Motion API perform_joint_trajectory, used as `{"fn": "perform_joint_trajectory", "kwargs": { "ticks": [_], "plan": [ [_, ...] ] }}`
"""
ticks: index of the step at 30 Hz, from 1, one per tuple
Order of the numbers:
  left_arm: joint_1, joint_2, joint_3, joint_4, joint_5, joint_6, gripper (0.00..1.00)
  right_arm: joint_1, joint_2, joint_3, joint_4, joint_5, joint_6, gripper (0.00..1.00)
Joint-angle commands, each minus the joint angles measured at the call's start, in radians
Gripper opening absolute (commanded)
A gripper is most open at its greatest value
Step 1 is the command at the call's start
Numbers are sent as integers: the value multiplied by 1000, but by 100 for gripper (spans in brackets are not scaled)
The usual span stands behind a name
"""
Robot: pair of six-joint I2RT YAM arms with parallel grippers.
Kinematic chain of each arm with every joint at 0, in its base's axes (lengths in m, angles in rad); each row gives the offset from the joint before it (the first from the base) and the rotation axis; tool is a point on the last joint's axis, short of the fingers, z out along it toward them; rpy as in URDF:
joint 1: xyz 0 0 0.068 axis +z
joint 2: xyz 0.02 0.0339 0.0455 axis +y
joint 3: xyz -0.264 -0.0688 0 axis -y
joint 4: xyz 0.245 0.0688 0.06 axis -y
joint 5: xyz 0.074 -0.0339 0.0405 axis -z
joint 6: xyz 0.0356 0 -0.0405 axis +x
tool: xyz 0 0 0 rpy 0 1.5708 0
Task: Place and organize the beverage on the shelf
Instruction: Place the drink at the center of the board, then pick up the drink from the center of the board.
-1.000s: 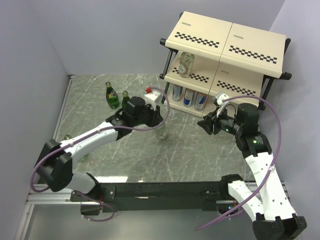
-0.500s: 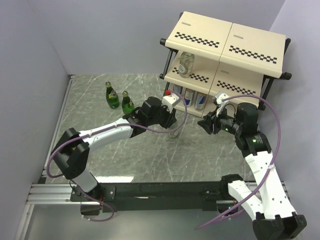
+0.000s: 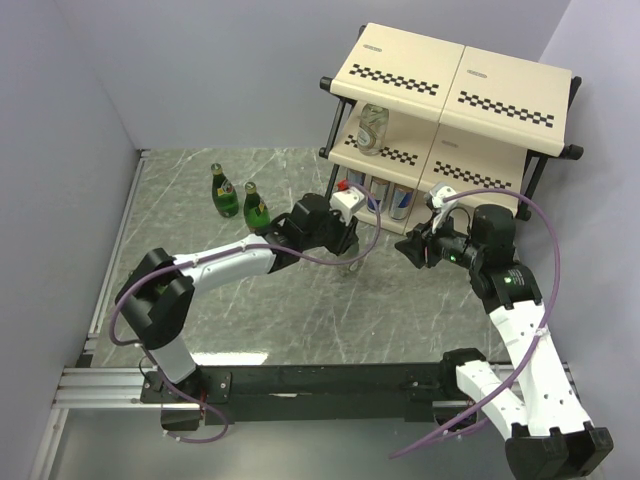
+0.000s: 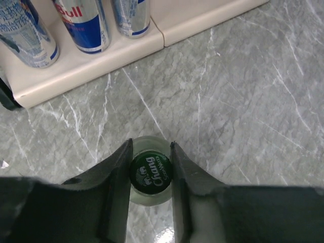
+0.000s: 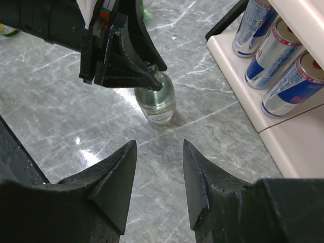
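Note:
My left gripper (image 3: 345, 240) (image 4: 151, 146) is shut on the green-capped neck of a clear bottle (image 4: 150, 172) (image 5: 158, 104) (image 3: 350, 263). The bottle is upright, its base at the marble table just in front of the shelf's (image 3: 450, 75) bottom tier. Three silver-and-blue cans (image 3: 378, 194) (image 4: 81, 25) (image 5: 271, 50) stand on that tier. Another clear bottle (image 3: 372, 128) sits on the middle tier. Two green bottles (image 3: 223, 190) (image 3: 256, 205) stand on the table at the left. My right gripper (image 3: 405, 248) (image 5: 159, 144) is open and empty, facing the held bottle from the right.
The shelf's black frame leg (image 3: 332, 120) stands just left of the cans. The bottom board's edge (image 4: 167, 30) runs close behind the held bottle. Grey walls enclose the marble table (image 3: 200, 230) at the left and back.
My left arm has carried the clear bottle to the right, from mid-table to just in front of the shelf's bottom tier. The right arm has not moved.

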Motion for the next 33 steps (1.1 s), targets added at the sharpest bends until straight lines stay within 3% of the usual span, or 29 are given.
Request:
{"fn": "perform_joint_trajectory", "kwargs": {
  "ticks": [1,2,4,10,13,15,21,26,33],
  "plan": [
    [-7,-20,59,149,25,7,35,-1,6,7,27,6,-13,49],
    [-7,-28,48,175,26,7,50,-1,8,7,25,7,-13,49],
    [-6,-55,-1,213,27,11,66,-1,13,6,25,6,-14,50],
    [-7,-109,-61,268,2,17,90,-1,34,6,22,-2,-20,55],
    [-6,-176,-133,333,-53,2,99,-1,48,1,20,-12,-31,64],
    [-6,-225,-234,388,-85,-9,100,0,80,-5,7,-54,-71,73],
    [-1,-463,-478,471,-143,-113,100,25,253,38,-32,-120,-158,75],
    [7,-583,-691,555,-176,-194,99,149,399,113,34,-16,-96,75],
    [10,-709,-868,659,-173,-240,99,270,542,173,140,115,-39,75]
  ]
}}
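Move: The clear bottle stands upright in the left hand's fingers, gripped at the neck, its middle some 9 cm straight below them. From the right hand it lies about 7 cm ahead, 11 cm to the left and 17 cm lower. The middle can on the lower board is roughly 14 cm ahead and 7 cm to the right of the bottle; the nearer green bottle is some 22 cm left and 8 cm ahead of it. The clear bottle's neck is let go as the left fingers open wide; that hand rises about 5 cm off the cap, then backs away left and back, sinking again late. The right hand drops some 9 cm, then swings left and forward towards the neck, fingers opening further and tipping down, without yet straddling it. ##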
